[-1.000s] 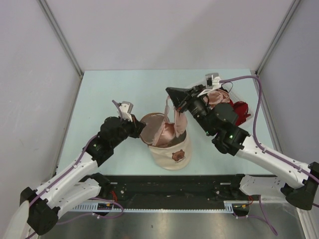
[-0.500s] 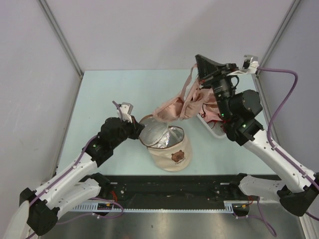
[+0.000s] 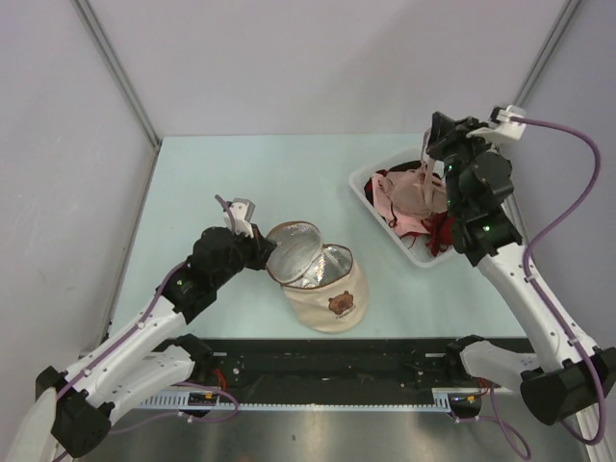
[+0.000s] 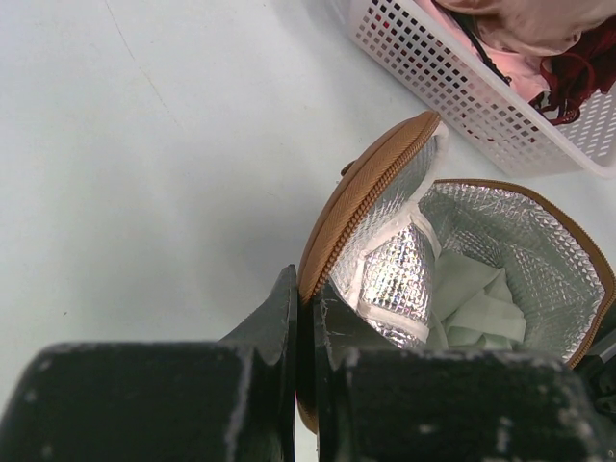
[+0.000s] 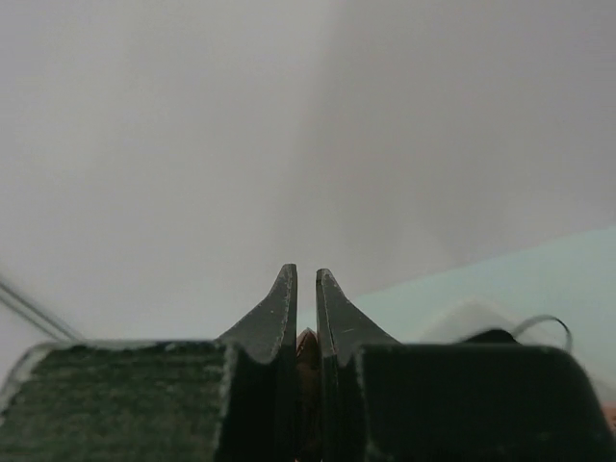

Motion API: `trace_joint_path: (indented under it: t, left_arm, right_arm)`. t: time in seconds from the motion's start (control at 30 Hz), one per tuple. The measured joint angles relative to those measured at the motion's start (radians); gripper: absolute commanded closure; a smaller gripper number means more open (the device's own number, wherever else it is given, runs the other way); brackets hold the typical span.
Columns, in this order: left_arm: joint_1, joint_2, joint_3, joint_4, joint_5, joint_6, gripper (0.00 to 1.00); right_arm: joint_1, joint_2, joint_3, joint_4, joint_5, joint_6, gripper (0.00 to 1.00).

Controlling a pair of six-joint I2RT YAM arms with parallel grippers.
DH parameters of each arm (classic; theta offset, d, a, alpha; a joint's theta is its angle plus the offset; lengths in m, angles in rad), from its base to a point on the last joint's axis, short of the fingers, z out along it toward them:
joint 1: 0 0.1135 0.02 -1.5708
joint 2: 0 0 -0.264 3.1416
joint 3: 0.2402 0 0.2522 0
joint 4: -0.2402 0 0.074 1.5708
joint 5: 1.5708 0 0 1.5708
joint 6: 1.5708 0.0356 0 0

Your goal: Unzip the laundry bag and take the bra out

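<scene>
The beige laundry bag (image 3: 332,294) lies unzipped at the table's middle, its silvery lining (image 4: 520,231) showing. My left gripper (image 3: 263,252) is shut on the brown zipper edge of the lifted lid (image 4: 361,188), holding it up. Inside the pouch lies a pale mint bra (image 4: 476,303). My right gripper (image 3: 433,135) is raised over the white basket (image 3: 371,183) and is shut on a strap of the pink satin garment (image 3: 409,192), which hangs down into the basket. A bit of that strap (image 5: 306,342) shows between the right fingers.
The white perforated basket (image 4: 462,91) at the back right also holds a red-and-black garment (image 3: 445,229). Grey walls stand close on three sides. The arm bases and a black rail (image 3: 337,361) run along the near edge.
My right gripper has carried the pink garment up out of the bag and to the right, and it now hangs into the basket. The left gripper has kept its hold on the lid.
</scene>
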Motion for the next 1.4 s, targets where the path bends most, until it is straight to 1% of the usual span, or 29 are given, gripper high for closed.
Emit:
trace_joint_path:
  t: [0.13, 0.27, 0.4, 0.53, 0.77, 0.9, 1.03, 1.2, 1.33, 1.4]
  left_arm:
    - [0.0, -0.007, 0.002, -0.006, 0.0, 0.0, 1.0]
    - [0.0, -0.014, 0.002, -0.007, 0.002, 0.0, 1.0]
    - [0.0, -0.014, 0.003, -0.01, 0.007, 0.001, 1.0]
    - [0.0, -0.018, 0.004, -0.012, 0.008, 0.003, 1.0]
    - [0.0, -0.021, 0.004, -0.013, 0.008, 0.01, 1.0]
    - [-0.001, -0.021, 0.004, -0.013, 0.008, 0.018, 0.99]
    - [-0.001, -0.02, 0.004, -0.013, 0.007, 0.022, 0.99]
    - [-0.001, -0.019, 0.004, -0.013, 0.006, 0.027, 1.0]
    - [-0.001, -0.018, 0.004, -0.013, 0.003, 0.027, 1.0]
    - [-0.001, -0.018, 0.004, -0.013, 0.002, 0.028, 1.0]
  right_arm:
    - [-0.052, 0.065, -0.153, -0.029, 0.0, -0.012, 1.0]
    - [-0.094, 0.214, -0.291, -0.075, -0.018, 0.008, 1.0]
    - [-0.108, 0.338, -0.351, -0.131, -0.04, 0.022, 1.0]
    - [-0.126, 0.36, -0.352, -0.124, -0.065, 0.021, 1.0]
    - [-0.212, 0.389, -0.337, -0.114, -0.087, 0.034, 1.0]
    - [-0.241, 0.386, -0.325, -0.111, -0.105, 0.035, 1.0]
    - [-0.251, 0.386, -0.238, -0.127, -0.121, 0.027, 1.0]
    - [-0.253, 0.397, -0.125, -0.103, -0.154, 0.017, 1.0]
    - [-0.253, 0.445, -0.092, -0.076, -0.172, 0.017, 1.0]
    - [-0.253, 0.487, -0.091, -0.09, -0.18, 0.017, 1.0]
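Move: The right hand, already holding the pink bra, is high over the white basket: the basket's middle lies about 11 cm ahead, 6 to the right and some 40 below. In it the black bra is about 26 ahead and 4 right, and the red bra 6 ahead and 12 right. The laundry bag stands roughly 17 back and 23 left. From the left hand, the basket is about 23 ahead, 38 right and 13 below. Still gripping the bra, the right hand dives about 34 cm to the basket, tipping down, then lifts forward. ##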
